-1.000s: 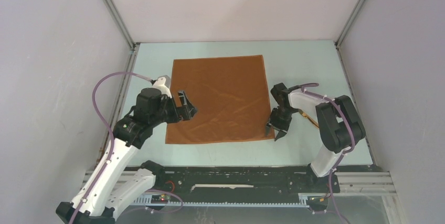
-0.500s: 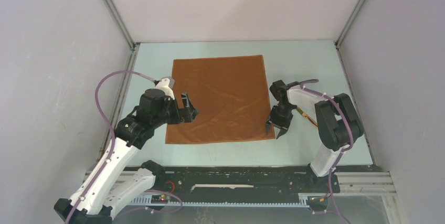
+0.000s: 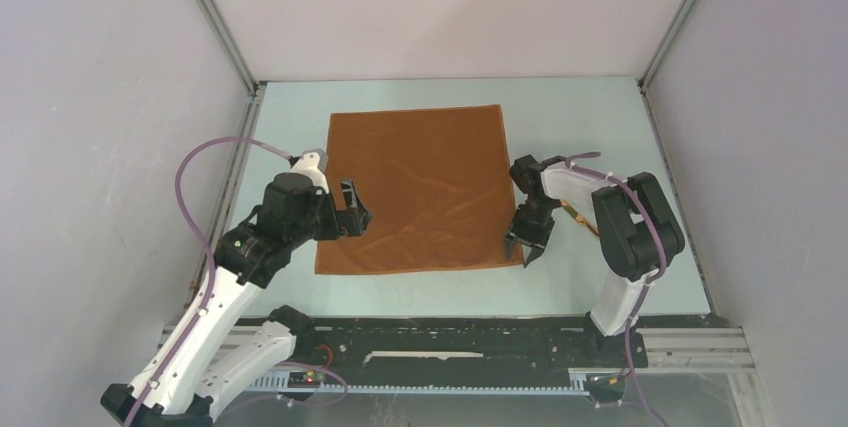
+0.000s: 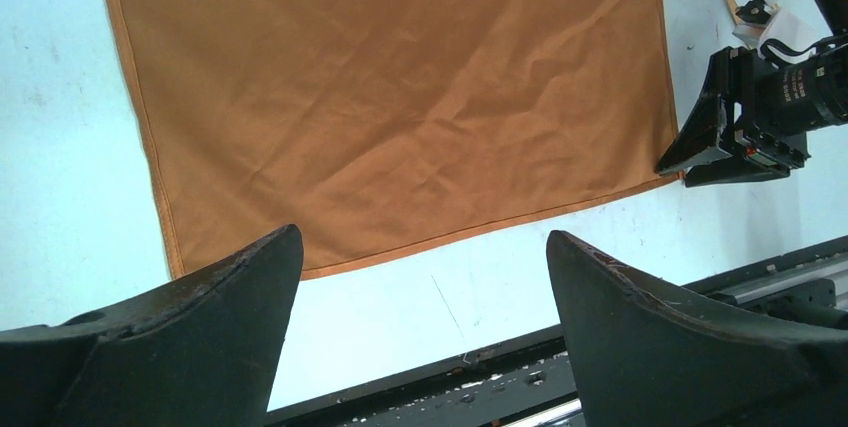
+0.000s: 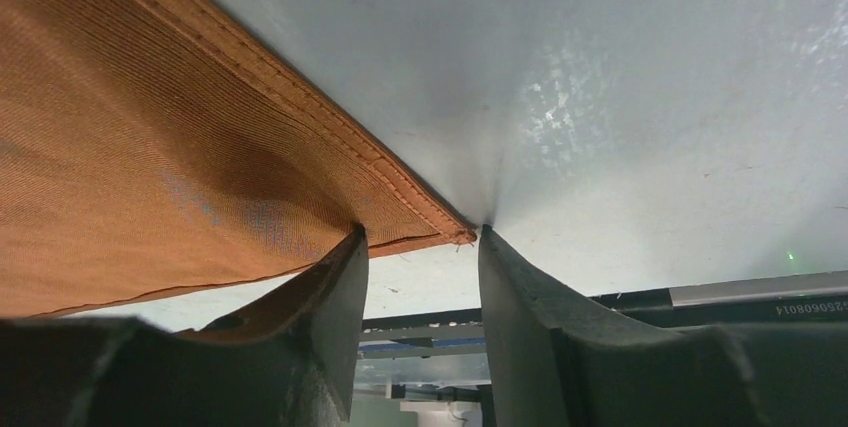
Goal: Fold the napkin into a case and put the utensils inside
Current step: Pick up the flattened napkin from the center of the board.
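Observation:
The rust-orange napkin (image 3: pixel 420 187) lies flat and unfolded on the pale table, lightly creased (image 4: pixel 400 87). My left gripper (image 3: pixel 352 209) hovers over its near-left part, wide open and empty (image 4: pixel 422 237). My right gripper (image 3: pixel 525 247) points down at the near-right corner. Its jaws stand partly open astride that corner (image 5: pixel 421 232): one finger rests on the cloth (image 5: pixel 150 147), the other on the bare table. The corner is not pinched. A bit of the golden utensils (image 3: pixel 582 217) shows to the right of the napkin, mostly hidden behind my right arm.
The black rail (image 3: pixel 450 337) with both arm bases runs along the near edge. Grey walls and metal posts close in the table (image 3: pixel 580 117) at the back and on both sides. Bare table lies behind and to the right of the napkin.
My left gripper has barely moved over the napkin. My right gripper has stayed at the near-right corner, its arm shifting a little left.

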{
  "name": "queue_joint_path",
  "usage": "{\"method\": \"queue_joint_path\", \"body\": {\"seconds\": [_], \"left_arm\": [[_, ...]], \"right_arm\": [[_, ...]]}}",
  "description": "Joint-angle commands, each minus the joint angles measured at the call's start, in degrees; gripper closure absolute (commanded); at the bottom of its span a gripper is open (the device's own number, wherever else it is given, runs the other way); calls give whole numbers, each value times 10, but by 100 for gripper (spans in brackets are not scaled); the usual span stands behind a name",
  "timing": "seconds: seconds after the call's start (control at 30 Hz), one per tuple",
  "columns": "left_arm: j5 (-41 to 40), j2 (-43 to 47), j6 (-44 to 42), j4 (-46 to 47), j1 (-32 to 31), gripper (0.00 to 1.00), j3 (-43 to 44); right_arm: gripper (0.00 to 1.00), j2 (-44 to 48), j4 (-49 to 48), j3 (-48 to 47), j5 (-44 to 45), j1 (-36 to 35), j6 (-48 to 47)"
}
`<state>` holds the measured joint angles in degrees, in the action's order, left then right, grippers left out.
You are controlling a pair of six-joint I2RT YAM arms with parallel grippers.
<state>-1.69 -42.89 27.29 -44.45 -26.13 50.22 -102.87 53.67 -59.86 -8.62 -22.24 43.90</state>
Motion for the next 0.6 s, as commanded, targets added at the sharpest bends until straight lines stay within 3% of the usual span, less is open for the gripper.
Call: {"method": "queue_joint_path", "body": {"seconds": [0.0,0.23,0.37,0.5,0.57], "left_arm": [[-16,9,-17,-7,-5,0,29],[-23,10,-6,-6,-5,0,16],[-33,8,20,-8,-3,0,-2],[-69,8,76,-27,3,0,-22],[-95,6,116,-44,10,0,-34]], "right_arm": [[50,-18,-11,-8,44,-4,8],[65,3,-26,7,58,-4,16],[79,28,-33,18,60,-7,19],[100,50,-43,23,55,-11,22],[100,62,-47,23,60,-19,20]]}}
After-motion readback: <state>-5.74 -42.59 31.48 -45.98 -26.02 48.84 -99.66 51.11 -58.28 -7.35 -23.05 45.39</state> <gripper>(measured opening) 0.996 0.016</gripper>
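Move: Between the half-open right fingertips, within a centimetre of the hand point and just below it, lies the napkin's near-right corner. The knife is roughly 11 cm to this hand's right and 7 cm farther out; the napkin's middle is about 17 cm left and 13 cm ahead. For the left hand, hovering wide open, the napkin's near-left corner sits some 10 cm left, 2 cm back and 20 cm below. Closing from about half open to almost shut, the right fingers, pointing down at the board, pinch the napkin's near-right corner while easing barely 0.5 cm forward, then just start to rise with a slight tilt. Meanwhile the left hand, still wide open, drifts left and then sinks, about 1 cm each, towards the near-left corner, turning some 5 degrees counter-clockwise. ##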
